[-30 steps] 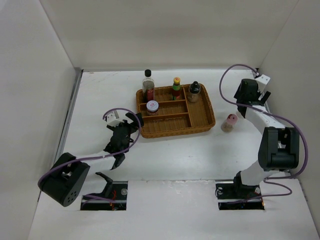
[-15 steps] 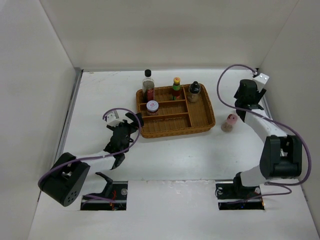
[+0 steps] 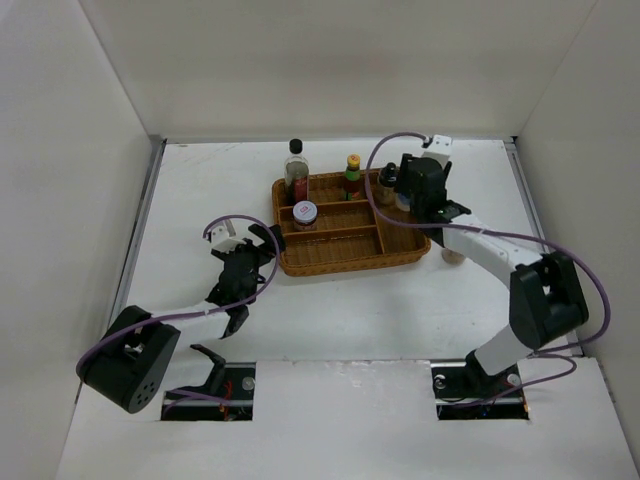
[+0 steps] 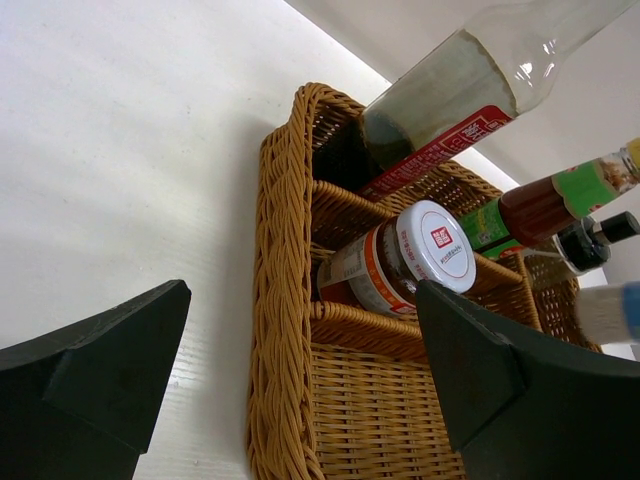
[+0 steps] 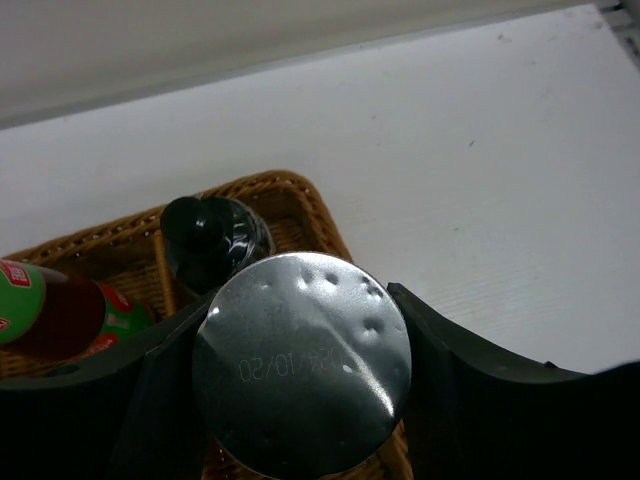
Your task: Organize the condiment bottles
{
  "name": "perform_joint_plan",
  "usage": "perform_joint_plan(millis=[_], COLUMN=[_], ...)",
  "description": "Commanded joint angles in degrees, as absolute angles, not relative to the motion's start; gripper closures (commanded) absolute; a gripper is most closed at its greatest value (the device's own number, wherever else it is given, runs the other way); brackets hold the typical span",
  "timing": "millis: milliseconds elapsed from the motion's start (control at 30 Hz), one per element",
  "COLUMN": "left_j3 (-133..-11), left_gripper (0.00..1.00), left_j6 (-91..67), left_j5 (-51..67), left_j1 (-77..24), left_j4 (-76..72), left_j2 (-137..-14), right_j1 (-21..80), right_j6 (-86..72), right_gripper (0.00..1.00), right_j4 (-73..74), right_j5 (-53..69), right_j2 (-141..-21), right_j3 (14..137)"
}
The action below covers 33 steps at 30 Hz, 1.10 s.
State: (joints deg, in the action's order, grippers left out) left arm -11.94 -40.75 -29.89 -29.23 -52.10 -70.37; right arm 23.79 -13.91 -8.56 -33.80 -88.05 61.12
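Note:
My right gripper (image 5: pixel 300 380) is shut on the silver-capped bottle (image 5: pixel 300 365), its fingers pressing both sides of the cap. It hangs over the back right corner of the wicker tray (image 3: pixel 350 262), just in front of the black-capped shaker (image 5: pixel 212 235). The tall clear bottle (image 3: pixel 295 165), the white-lidded jar (image 3: pixel 305 213) and the green bottle (image 3: pixel 352 175) stand in the tray. A pink-capped shaker (image 3: pixel 452 256) sits on the table right of the tray, half hidden by the right arm. My left gripper (image 3: pixel 262 240) is open at the tray's left edge, holding nothing.
White walls enclose the table at the back and on both sides. The tray's long front compartment (image 4: pixel 400 420) holds nothing. The right arm's forearm (image 3: pixel 490 245) crosses above the tray's right rim.
The right arm swung left from the back right of the table to above the tray's right end, carrying the silver-capped bottle. The left arm stayed put.

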Motion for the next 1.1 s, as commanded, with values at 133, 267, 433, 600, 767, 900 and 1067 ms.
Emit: perform_joint_plan(millis=[133, 267, 433, 600, 767, 900, 1067], left_j3=[-11.51, -11.60, -11.78, -11.69, -11.78, -11.69, -11.78], left_gripper=[0.00, 0.00, 0.00, 0.00, 0.00, 0.00, 0.00], left_j6=[-41.31, -41.22, -41.22, -41.31, -41.40, -41.40, -41.84], left_j5=[-29.45, -29.53, -29.35, -29.27, -29.18, -29.53, -29.09], left_j1=[-28.52, -28.87, -28.96, -28.60, -28.52, -29.22, -29.57], left_j4=[-54.49, -54.75, -54.49, -54.32, -54.76, -54.75, -54.67], left_j2=[-68.91, -69.17, -68.91, -69.09, -69.61, -68.90, -69.26], right_j1=[25.00, 25.62, 26.76, 27.11, 27.11, 25.80, 21.76], right_j6=[-16.35, -16.35, -15.38, -15.20, -16.26, -18.45, -22.93], right_gripper=[0.46, 0.44, 0.25, 0.12, 0.09, 0.08, 0.06], right_j4=[-15.91, -16.61, -16.79, -14.95, -11.26, -9.15, -3.01], right_j5=[-29.80, -29.97, -30.93, -31.38, -32.60, -38.48, -45.69], right_j2=[-94.82, -97.12, -98.88, -94.67, -83.52, -72.71, -64.00], right_j3=[66.62, 66.36, 65.22, 63.46, 58.37, 49.86, 40.80])
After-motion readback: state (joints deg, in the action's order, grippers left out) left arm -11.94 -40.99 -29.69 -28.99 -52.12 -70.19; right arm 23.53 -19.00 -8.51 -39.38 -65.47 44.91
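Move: The right hand still holds the blue-labelled, silver-lidded bottle. The free spot for it in the tray's right compartment is about 2 cm ahead, 3 cm left and some 11 cm lower. From this hand, at roughly that height, the black-capped bottle stands about 7 cm ahead and 6 cm left, the green-labelled sauce bottle 8 cm ahead and 15 cm left, and the pink-capped bottle 9 cm back and 13 cm right. From the left hand, the spot lies some 11 cm ahead, 35 cm right and 4 cm lower. The right hand lowers the blue-labelled bottle about 6.5 cm, easing a few centimetres left and slightly forward while the fingers tip down a little, into the tray's right compartment on the near side of the black-capped bottle. The fingers then open and let go of it, and the emptied hand, spreading almost fully wide, pulls back and to the right by nearly 10 cm each way while rising about 9 cm, out of the tray and towards the pink-capped bottle, fingers tipping back up. ##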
